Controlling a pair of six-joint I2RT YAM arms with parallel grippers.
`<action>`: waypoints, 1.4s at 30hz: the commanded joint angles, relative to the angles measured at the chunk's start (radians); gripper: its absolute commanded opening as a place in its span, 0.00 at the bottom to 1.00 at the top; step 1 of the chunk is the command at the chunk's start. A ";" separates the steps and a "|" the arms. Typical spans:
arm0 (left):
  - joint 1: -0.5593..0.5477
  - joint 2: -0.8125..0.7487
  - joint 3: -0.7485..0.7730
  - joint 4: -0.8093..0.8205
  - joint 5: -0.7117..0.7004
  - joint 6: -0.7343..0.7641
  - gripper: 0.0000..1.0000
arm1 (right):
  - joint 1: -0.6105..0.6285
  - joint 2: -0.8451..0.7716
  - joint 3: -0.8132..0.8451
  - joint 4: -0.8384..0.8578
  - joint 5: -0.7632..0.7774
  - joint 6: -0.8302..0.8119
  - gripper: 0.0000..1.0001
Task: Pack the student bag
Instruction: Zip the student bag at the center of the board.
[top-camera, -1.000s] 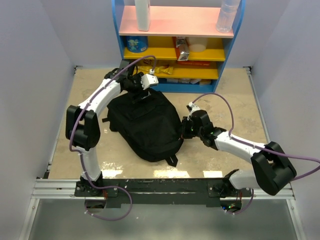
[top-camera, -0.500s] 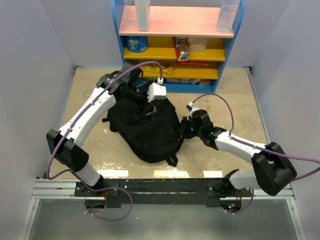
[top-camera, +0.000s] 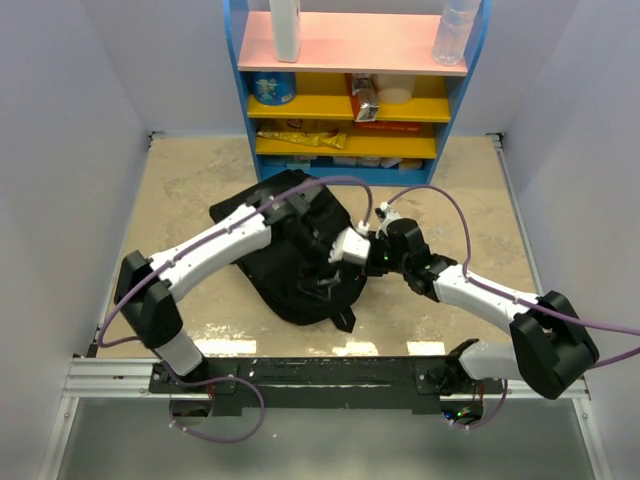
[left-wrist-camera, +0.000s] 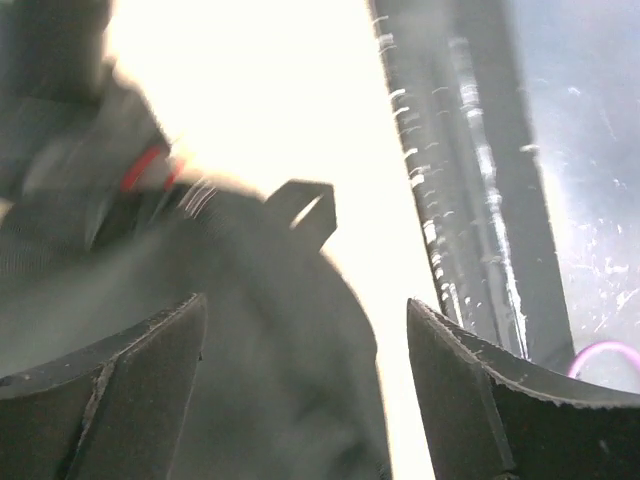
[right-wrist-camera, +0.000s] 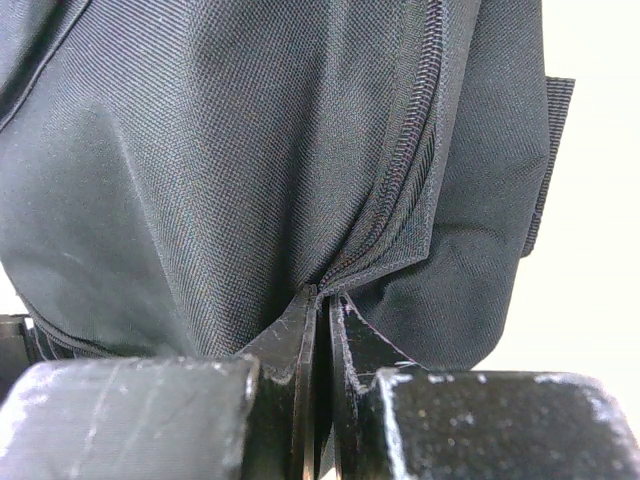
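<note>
The student bag (top-camera: 285, 275), a large black fabric backpack, lies in the middle of the table. My left arm reaches across its top. My left gripper (top-camera: 335, 272) hangs over the bag's near right part, open. In the left wrist view, the left gripper (left-wrist-camera: 305, 315) has its jaws wide apart over blurred black fabric, with a strap loop (left-wrist-camera: 305, 208) beyond. My right gripper (top-camera: 372, 258) is at the bag's right edge. In the right wrist view, the right gripper (right-wrist-camera: 322, 298) is shut on a fold of the bag (right-wrist-camera: 220, 160) beside a zipper seam (right-wrist-camera: 415, 150).
A blue shelf unit (top-camera: 350, 95) with pink and yellow boards stands at the back, holding bottles, a tin and snack packets. The metal rail (top-camera: 330, 370) of the arm bases runs along the near edge. White walls close in both sides.
My left arm has swung from the back of the bag, near the shelf, forward over it to its near right side. The right gripper has kept its hold in place.
</note>
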 joint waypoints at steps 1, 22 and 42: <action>-0.127 -0.093 -0.004 0.133 -0.121 0.060 0.83 | 0.008 -0.017 0.005 0.088 -0.078 0.014 0.00; -0.192 0.057 0.027 0.224 -0.442 0.034 0.49 | 0.009 -0.045 -0.013 0.080 -0.086 -0.021 0.00; -0.207 0.024 -0.011 0.152 -0.441 0.011 0.00 | 0.006 -0.048 0.006 0.025 -0.033 -0.029 0.00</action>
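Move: The left hand, still open, hovers over the student bag's right-hand end; the narrow black band it will close on lies about 3 cm ahead, 4 cm to its right and 4 cm below. The right fingers, shut on the zip end, are roughly 3 cm farther out and 3 cm farther right than that band. The bag's webbing loop is some 9 cm back and 5 cm right of the left hand, about 13 cm down. From the right hand, the band lies about 3 cm back and 3 cm left, nearly level. The left hand first swings back about 3 cm while edging right and rising a little, then turns round and comes forward and down, some 6 cm each way, towards the narrow black band beside the right fingers, its fingertips swinging forward by about 20 degrees. Over the last stretch its wide-open fingers shut right down and pinch the band, while the right hand stays in place and keeps its pinch on the bag's zip end. ##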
